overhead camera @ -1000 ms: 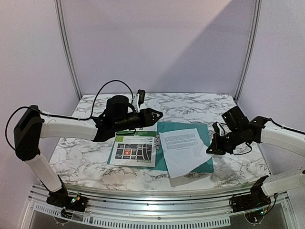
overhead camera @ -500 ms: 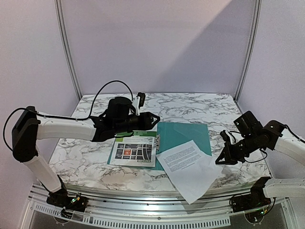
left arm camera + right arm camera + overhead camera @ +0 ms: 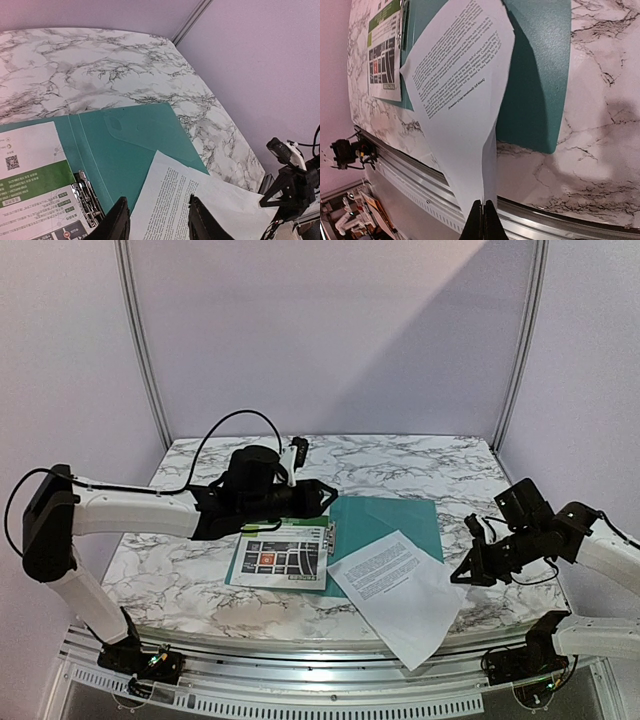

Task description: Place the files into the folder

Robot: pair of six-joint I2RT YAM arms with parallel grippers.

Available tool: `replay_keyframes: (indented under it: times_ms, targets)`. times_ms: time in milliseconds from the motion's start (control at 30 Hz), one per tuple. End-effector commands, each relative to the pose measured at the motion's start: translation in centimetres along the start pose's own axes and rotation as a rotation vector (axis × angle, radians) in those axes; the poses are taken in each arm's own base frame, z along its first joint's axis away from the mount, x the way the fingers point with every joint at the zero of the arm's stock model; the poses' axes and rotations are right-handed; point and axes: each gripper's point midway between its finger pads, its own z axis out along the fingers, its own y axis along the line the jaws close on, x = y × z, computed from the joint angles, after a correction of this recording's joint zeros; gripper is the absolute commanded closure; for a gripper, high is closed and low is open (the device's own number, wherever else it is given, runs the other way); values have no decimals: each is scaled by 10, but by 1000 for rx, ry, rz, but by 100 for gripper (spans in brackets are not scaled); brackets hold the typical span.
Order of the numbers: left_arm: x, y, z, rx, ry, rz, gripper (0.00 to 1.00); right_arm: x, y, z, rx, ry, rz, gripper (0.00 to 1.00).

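Note:
The teal folder [image 3: 392, 518] [image 3: 135, 145] [image 3: 540, 75] lies open on the marble table. The green-header file [image 3: 280, 552] [image 3: 30, 172] [image 3: 385, 50] rests on its left half beside the metal clip [image 3: 87, 197]. My right gripper [image 3: 458, 578] [image 3: 483, 210] is shut on a corner of the white text file [image 3: 395, 590] [image 3: 460, 85] [image 3: 200, 200], which is creased at the pinch. That file slants across the folder's near right corner and hangs over the table's front edge. My left gripper [image 3: 325, 492] [image 3: 157, 220] hovers open above the folder's middle, nothing between its fingers.
The aluminium rail [image 3: 330, 685] [image 3: 560, 225] runs along the near table edge under the overhanging sheet. Bare marble [image 3: 400, 465] lies behind the folder and to its right [image 3: 600, 125]. Frame posts [image 3: 140, 350] stand at the back corners.
My right gripper has pulled the white file toward the near right, turning it so its corner overhangs the front edge. The left arm has barely shifted.

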Motion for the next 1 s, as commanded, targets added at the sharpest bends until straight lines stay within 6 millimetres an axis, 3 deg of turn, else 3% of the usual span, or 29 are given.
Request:
replay_keyframes:
  times_ms: [0,267,433,767,967]
  targets:
    - [-10,-13,-14,2,-29,18,60,-18,-11,4,-61,-41,131,100]
    - [-5,-16,-17,2,-21,20,60,-36,-22,6,-188,-70,266,100]
    - [2,-19,-18,-20,14,46,60,-21,-23,23,-279,-1,363,100]
    - [39,-8,-22,-113,146,105,59,3,-66,46,-209,-67,572,100]
    - [63,-17,-20,-138,220,143,59,11,-85,52,-190,-128,673,100]
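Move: The right hand pinches the printed sheet's right corner. The folder's right half is centred some 18 cm ahead, 12 cm left and 12 cm below it; the sheet's middle is level with it, about 10 cm left, 8 cm lower. From the empty left hand, the sheet's middle is roughly 13 cm back, 15 cm right, 15 cm down; the clip is 6 cm ahead, 18 cm below; the map page 12 cm left, same depth. Down about 9 cm goes the right hand, keeping its pinch on the sheet's corner; it first swings forward and right, then draws back while sinking beside the folder's near right corner, turning clockwise some 30 degrees. The left hand, fingers still part-open, rises briefly, then backs and sinks towards the sheet, rolling slightly. ##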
